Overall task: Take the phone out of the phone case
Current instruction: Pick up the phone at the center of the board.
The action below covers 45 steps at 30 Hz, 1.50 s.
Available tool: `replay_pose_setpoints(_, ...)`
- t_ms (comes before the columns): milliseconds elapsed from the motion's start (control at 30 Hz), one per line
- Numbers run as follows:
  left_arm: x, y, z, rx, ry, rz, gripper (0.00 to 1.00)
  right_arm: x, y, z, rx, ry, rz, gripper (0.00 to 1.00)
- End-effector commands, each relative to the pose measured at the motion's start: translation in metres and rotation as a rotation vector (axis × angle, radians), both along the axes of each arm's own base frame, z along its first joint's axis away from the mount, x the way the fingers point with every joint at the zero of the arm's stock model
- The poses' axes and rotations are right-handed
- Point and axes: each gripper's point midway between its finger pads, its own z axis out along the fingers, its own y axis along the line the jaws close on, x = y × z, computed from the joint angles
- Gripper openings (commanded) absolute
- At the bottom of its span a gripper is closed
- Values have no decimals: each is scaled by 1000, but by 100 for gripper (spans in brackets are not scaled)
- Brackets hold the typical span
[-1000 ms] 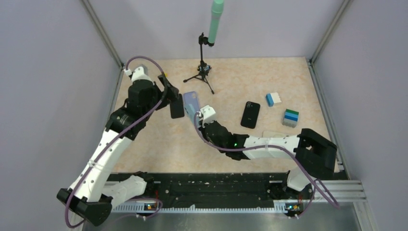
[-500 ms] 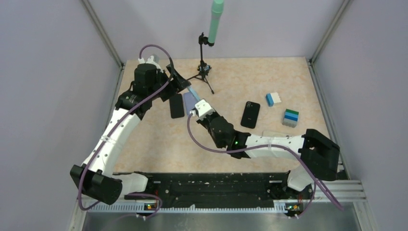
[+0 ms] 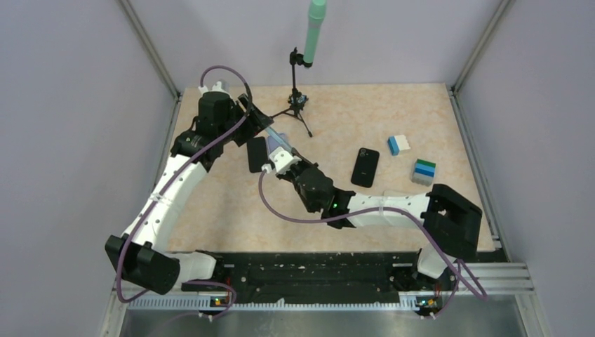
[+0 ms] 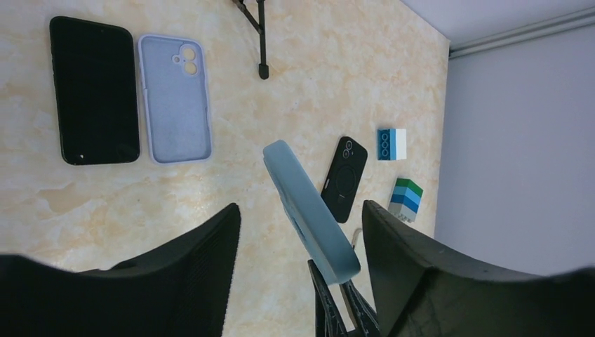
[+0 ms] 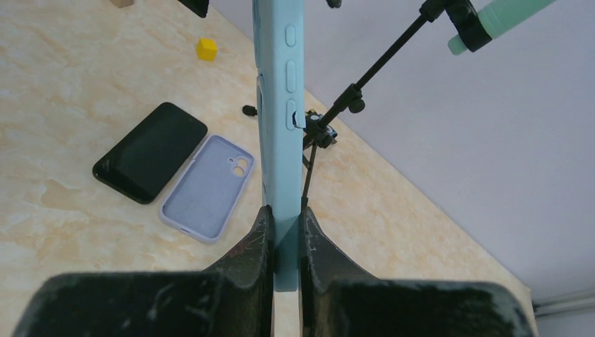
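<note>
My right gripper (image 5: pixel 283 217) is shut on the lower end of a light blue phone case (image 5: pixel 281 105), holding it upright and edge-on above the table. Any phone inside it is hidden. In the left wrist view the same blue case (image 4: pixel 309 210) slants between the two fingers of my left gripper (image 4: pixel 300 208). That gripper is open, with a gap on each side of the case. The right fingers (image 4: pixel 330 309) pinch the case just below. In the top view both grippers meet at the back left of the table (image 3: pixel 272 140).
A bare black phone (image 4: pixel 95 90) and an empty lavender case (image 4: pixel 174 98) lie side by side below the grippers. Another black phone (image 3: pixel 365 167), a blue-white block (image 3: pixel 398 144) and a green-blue block (image 3: pixel 423 171) lie right. A tripod (image 3: pixel 298 98) stands behind.
My left arm swung back from above the black phone, and its jaws now straddle the blue case and have narrowed. My right gripper lifted the case up and back toward it.
</note>
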Motion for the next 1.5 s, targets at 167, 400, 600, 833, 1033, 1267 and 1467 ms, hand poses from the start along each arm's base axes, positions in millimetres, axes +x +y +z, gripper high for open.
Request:
replay_pose_setpoints(167,4,4,-2,-29,-5,13,53,5,31,64,99,-156,35,0)
replay_pose_setpoints(400,5,2,-1,-39,-20,-33,15,7,45,57,90,-139,61,0)
replay_pose_setpoints(600,5,-6,-4,-35,-31,-117,0,1,52,49,118,-63,122,37)
replay_pose_setpoints(833,2,-7,8,112,-174,-265,0,-35,46,28,234,279,494,91)
replay_pose_setpoints(1033,-7,-15,8,160,-269,-400,0,-71,2,43,476,474,728,92)
replay_pose_setpoints(1267,-41,-52,37,47,-417,-692,0,-64,-41,49,737,748,823,88)
replay_pose_setpoints(1467,-79,-75,64,-100,-530,-910,0,-60,-48,50,829,776,910,88)
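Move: The blue-cased phone hangs between the hands: its middle is about 3 cm back, 3 cm right and 3 cm below the open left hand, whose fingers already straddle its free end. On the table, some 27 cm lower, lie the lilac case about 11 cm straight ahead and a bare black phone 10 cm ahead, 8 cm left. From the right hand, still pinching the other end, the phone's middle is 5 cm ahead, 4 cm left, 3 cm up. The left fingers close and pinch the free end of the blue-cased phone while the right hand, still gripping, eases a few centimetres left. Then the right opens wide, lets go and draws off right, some 10 cm, also back and up, rolling over and turning counter-clockwise. The left dips about 3 cm, then carries the phone right, back and up again, swinging about 40 degrees clockwise. ##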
